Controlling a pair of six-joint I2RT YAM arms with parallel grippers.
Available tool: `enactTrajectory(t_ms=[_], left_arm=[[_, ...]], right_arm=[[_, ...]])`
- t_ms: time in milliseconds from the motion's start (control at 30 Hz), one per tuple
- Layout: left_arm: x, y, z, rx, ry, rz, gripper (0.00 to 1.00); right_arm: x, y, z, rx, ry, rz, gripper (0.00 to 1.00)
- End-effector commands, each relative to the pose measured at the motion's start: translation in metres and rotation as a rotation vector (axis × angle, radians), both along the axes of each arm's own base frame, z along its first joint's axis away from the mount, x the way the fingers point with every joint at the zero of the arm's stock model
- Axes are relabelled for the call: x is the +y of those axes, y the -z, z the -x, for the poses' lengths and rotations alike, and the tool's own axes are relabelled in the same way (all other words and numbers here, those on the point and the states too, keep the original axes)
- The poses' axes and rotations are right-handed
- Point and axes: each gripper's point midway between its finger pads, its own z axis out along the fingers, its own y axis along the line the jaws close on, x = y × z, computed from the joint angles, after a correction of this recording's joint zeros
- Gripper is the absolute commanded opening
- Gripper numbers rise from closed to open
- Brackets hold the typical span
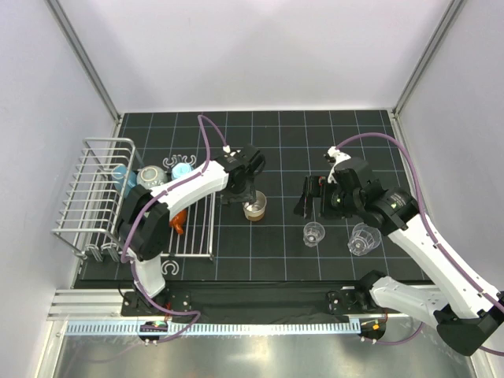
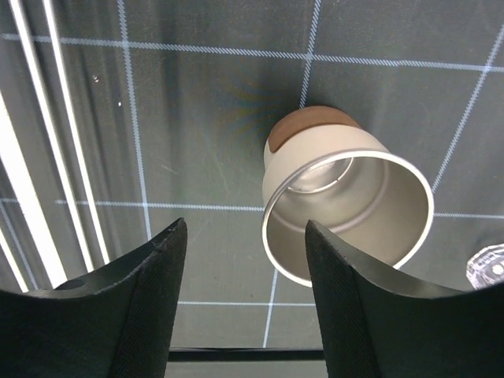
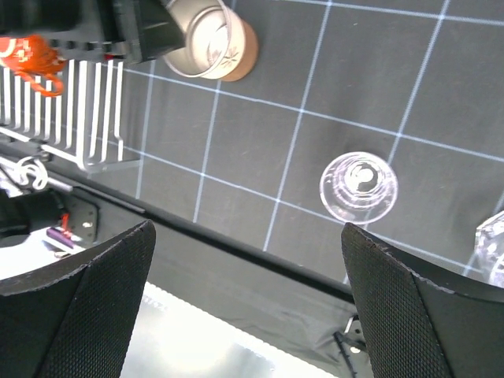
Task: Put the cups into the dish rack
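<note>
The dish rack (image 1: pixel 93 206) stands at the left, with a blue cup (image 1: pixel 118 175), a grey cup (image 1: pixel 152 175) and another blue cup (image 1: pixel 182 169) at its far end. An orange cup (image 1: pixel 179 219) lies on its flat slatted part (image 1: pixel 201 236). A steel cup (image 1: pixel 254 208) with a brown base stands upright on the mat. My left gripper (image 2: pixel 244 224) is open just above it, its right finger (image 2: pixel 346 315) over the near rim of the steel cup (image 2: pixel 346 205). My right gripper (image 3: pixel 246 229) hangs wide open and empty, above and beside two clear cups (image 1: pixel 314 233) (image 1: pixel 364 239).
The black gridded mat (image 1: pixel 276 134) ends at a front rail (image 1: pixel 260 299) with a white toothed strip. Small white hooks (image 1: pixel 168 269) lie beside the rack. White walls close in the back and both sides. The right wrist view shows the nearer clear cup (image 3: pixel 358 187) and the rack's corner (image 3: pixel 94 118).
</note>
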Motion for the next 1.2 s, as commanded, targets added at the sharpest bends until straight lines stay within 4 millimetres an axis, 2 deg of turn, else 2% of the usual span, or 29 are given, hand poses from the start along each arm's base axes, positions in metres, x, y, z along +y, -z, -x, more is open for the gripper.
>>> enactTrajectory(t_ms=[0,133,167,300,367,433,533,633,667,733,767,867,900,967,1000,1033,1167], left_arm=[[-0.011,-0.004,-0.010,-0.023,0.013,0.018,0.59],[-0.013,0.004,-0.008,0.003,0.016,0.019,0.47],[-0.013,0.006,-0.008,0.007,0.017,0.017,0.43],[-0.014,0.008,-0.005,0.022,0.024,0.024,0.28],[-0.015,0.006,-0.005,0.022,0.028,0.032,0.13],[-0.016,0.002,-0.005,0.015,0.033,0.039,0.00],[-0.017,-0.009,-0.005,0.005,0.043,0.060,0.00],[-0.024,-0.037,-0.001,-0.012,0.067,0.151,0.00],[-0.027,-0.056,-0.001,-0.049,0.077,0.204,0.00],[-0.030,-0.081,0.001,-0.086,0.094,0.274,0.00],[-0.037,-0.108,0.006,-0.122,0.126,0.367,0.00],[-0.039,-0.142,0.014,-0.165,0.152,0.499,0.00],[-0.035,-0.166,0.013,-0.223,0.149,0.565,0.00],[-0.028,-0.177,0.017,-0.232,0.124,0.643,0.00],[-0.025,-0.199,0.019,-0.292,0.124,0.704,0.00],[-0.021,-0.195,0.022,-0.287,0.113,0.725,0.00],[-0.004,-0.229,0.029,-0.400,0.088,0.869,0.00]], right_arm=[[0.008,-0.015,0.003,-0.007,0.008,-0.090,1.00],[-0.006,-0.031,0.001,-0.080,0.109,-0.122,1.00],[-0.008,-0.041,0.004,-0.136,0.091,-0.148,1.00],[-0.008,-0.044,0.012,-0.216,0.018,-0.171,1.00],[-0.006,-0.039,0.016,-0.186,0.009,-0.172,1.00],[-0.006,-0.024,0.016,-0.116,0.021,-0.137,1.00],[0.004,-0.014,0.015,-0.049,-0.016,-0.124,1.00],[0.017,-0.020,0.013,-0.047,-0.067,-0.155,1.00],[0.020,-0.027,0.012,-0.063,-0.088,-0.168,1.00],[0.028,-0.035,0.010,-0.077,-0.127,-0.188,1.00],[0.030,-0.043,0.008,-0.101,-0.147,-0.194,1.00],[0.040,-0.062,0.004,-0.144,-0.197,-0.225,1.00],[0.043,-0.068,0.005,-0.154,-0.224,-0.234,1.00],[0.050,-0.080,-0.002,-0.163,-0.242,-0.245,1.00],[0.054,-0.085,-0.002,-0.161,-0.250,-0.255,1.00],[0.059,-0.090,-0.002,-0.150,-0.271,-0.276,1.00],[0.082,-0.127,-0.004,-0.162,-0.328,-0.406,1.00]])
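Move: The steel cup with the wooden base stands upright on the table, its middle about 4 cm to the left hand's right, level fore and aft and some 5 cm below; its left rim is almost between the fingers. The rack's right rail runs about 9 cm to the hand's left; the small glass stands some 22 cm right and 8 cm back. From the right hand the steel cup lies about 16 cm left, 9 cm ahead and 18 cm below. The steel cup's left rim is pinched by the left hand, which sinks about 2 cm and shuts, one finger inside and one outside the wall. Holding it, the hand lifts some 22 cm, drawing back slightly as the wrist swings the fingertips some 45 degrees up towards the right. The open right hand bobs, then goes about 8 cm up and 6 cm left towards the raised cup. ##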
